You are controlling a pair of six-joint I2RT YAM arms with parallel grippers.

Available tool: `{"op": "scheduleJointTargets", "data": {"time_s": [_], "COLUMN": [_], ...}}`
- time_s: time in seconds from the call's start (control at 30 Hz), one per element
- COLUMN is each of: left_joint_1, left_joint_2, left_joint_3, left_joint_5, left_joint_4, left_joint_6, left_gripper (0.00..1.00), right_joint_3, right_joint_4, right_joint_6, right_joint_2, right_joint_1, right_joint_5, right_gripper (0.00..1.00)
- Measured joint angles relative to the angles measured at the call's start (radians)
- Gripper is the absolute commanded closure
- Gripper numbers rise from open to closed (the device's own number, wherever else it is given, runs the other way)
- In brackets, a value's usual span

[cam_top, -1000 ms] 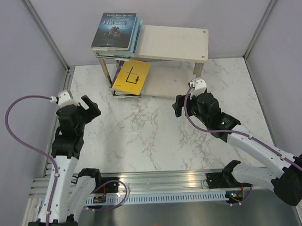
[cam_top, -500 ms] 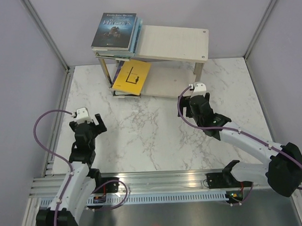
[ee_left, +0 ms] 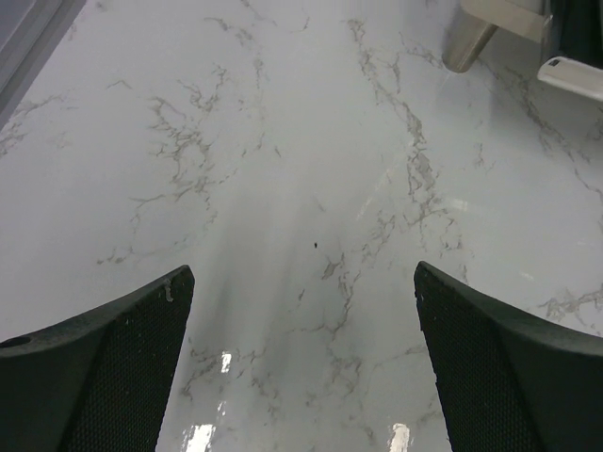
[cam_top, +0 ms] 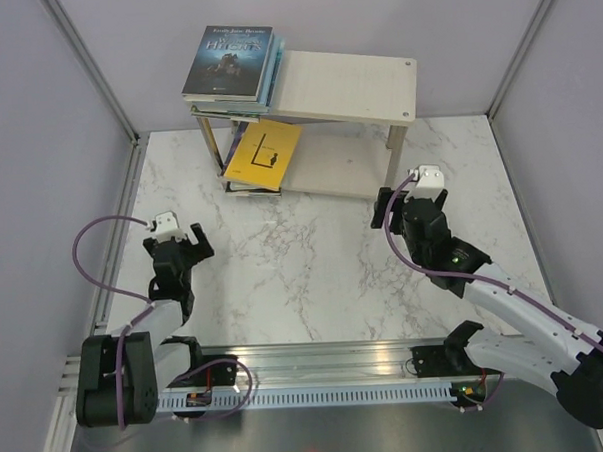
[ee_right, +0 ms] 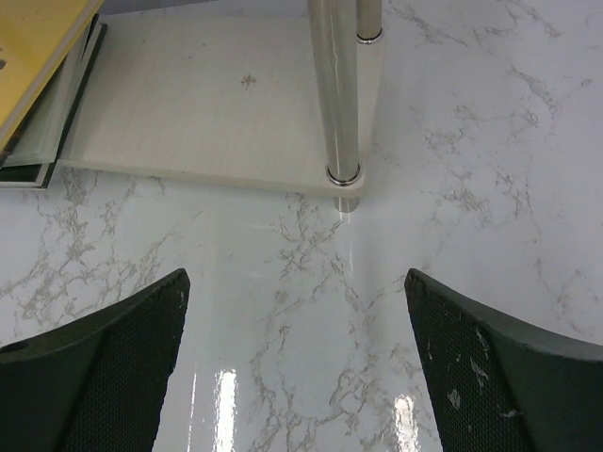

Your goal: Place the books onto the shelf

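The shelf (cam_top: 347, 85) stands at the back of the marble table, two pale boards on silver posts. A stack of books (cam_top: 229, 61) with a dark blue-grey cover on top lies on the left end of its top board. A yellow book (cam_top: 263, 153) lies on other books on the lower board (ee_right: 217, 104), overhanging its left front; the yellow book (ee_right: 33, 56) also shows in the right wrist view. My left gripper (cam_top: 182, 243) (ee_left: 301, 273) is open and empty, low over bare marble at the near left. My right gripper (cam_top: 406, 203) (ee_right: 294, 275) is open and empty, facing the shelf's front right post (ee_right: 334, 85).
Grey walls close in the table on the left, back and right. A metal rail (cam_top: 317, 360) runs along the near edge by the arm bases. In the left wrist view a shelf post (ee_left: 468, 42) shows far ahead at the upper right.
The left arm pulled back and down toward the near left. The right gripper swung right and slightly back from the shelf's front. Both stayed open; the books did not move.
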Motion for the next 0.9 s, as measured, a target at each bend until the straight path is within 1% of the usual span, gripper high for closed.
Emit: {"op": "scheduleJointTargets", "data": {"time_s": [0.17,0.27,0.33,0.4,0.47,0.53,0.67,0.73,0.9], "left_joint_1": [0.0,0.002,0.002,0.001,0.0,-0.002,-0.004,-0.005,-0.007], "left_joint_2": [0.147,0.246,0.293,0.342,0.355,0.355,0.362,0.365,0.366], "left_joint_3": [0.04,0.08,0.106,0.13,0.132,0.119,0.087,0.081,0.08], "left_joint_5": [0.035,0.097,0.159,0.22,0.262,0.285,0.306,0.313,0.319], "left_joint_4": [0.105,0.188,0.219,0.251,0.266,0.316,0.385,0.4,0.423], "left_joint_6": [-0.015,-0.013,0.004,0.023,0.035,0.043,0.052,0.054,0.056], "left_gripper": [0.0,0.0,0.0,0.0,0.0,0.0,0.0,0.0,0.0], "right_joint_3": [0.002,0.012,0.02,0.032,0.036,0.035,0.018,0.008,-0.085], "right_joint_4": [-0.024,-0.04,-0.053,-0.055,-0.048,-0.043,0.005,0.029,0.117], "right_joint_6": [0.002,-0.021,-0.04,-0.068,-0.096,-0.12,-0.225,-0.256,-0.241], "right_joint_2": [0.014,0.051,0.064,0.078,0.092,0.11,0.158,0.193,0.217], "right_joint_1": [-0.001,-0.005,-0.031,-0.096,-0.166,-0.213,-0.237,-0.241,-0.278], "right_joint_5": [0.01,0.021,0.003,-0.062,-0.147,-0.212,-0.342,-0.349,-0.278], "right_gripper": [0.02,0.02,0.02,0.02,0.02,0.02,0.02,0.02,0.02]}}
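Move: The yellow book, lying askew on the books on the lower shelf, is about 22 cm ahead of the left hand and 22 cm to its right, roughly level with it. The shelf's front left leg stands some 18 cm ahead and 12 cm right. From the right hand the yellow book is about 18 cm ahead, 33 cm left and 12 cm below; the front right leg is 12 cm ahead, 2 cm left, some 15 cm lower. Forward and then rightward, low over the table, the empty left hand travels about 5 cm each way towards the lower-shelf books, swinging its open fingers some 20 degrees clockwise and lifting their tips a little before nearly settling. The open right hand sinks about 8 cm in front of the shelf's right end, drifting right and slightly forward and tipping its fingers down. Neither hand touches anything. ##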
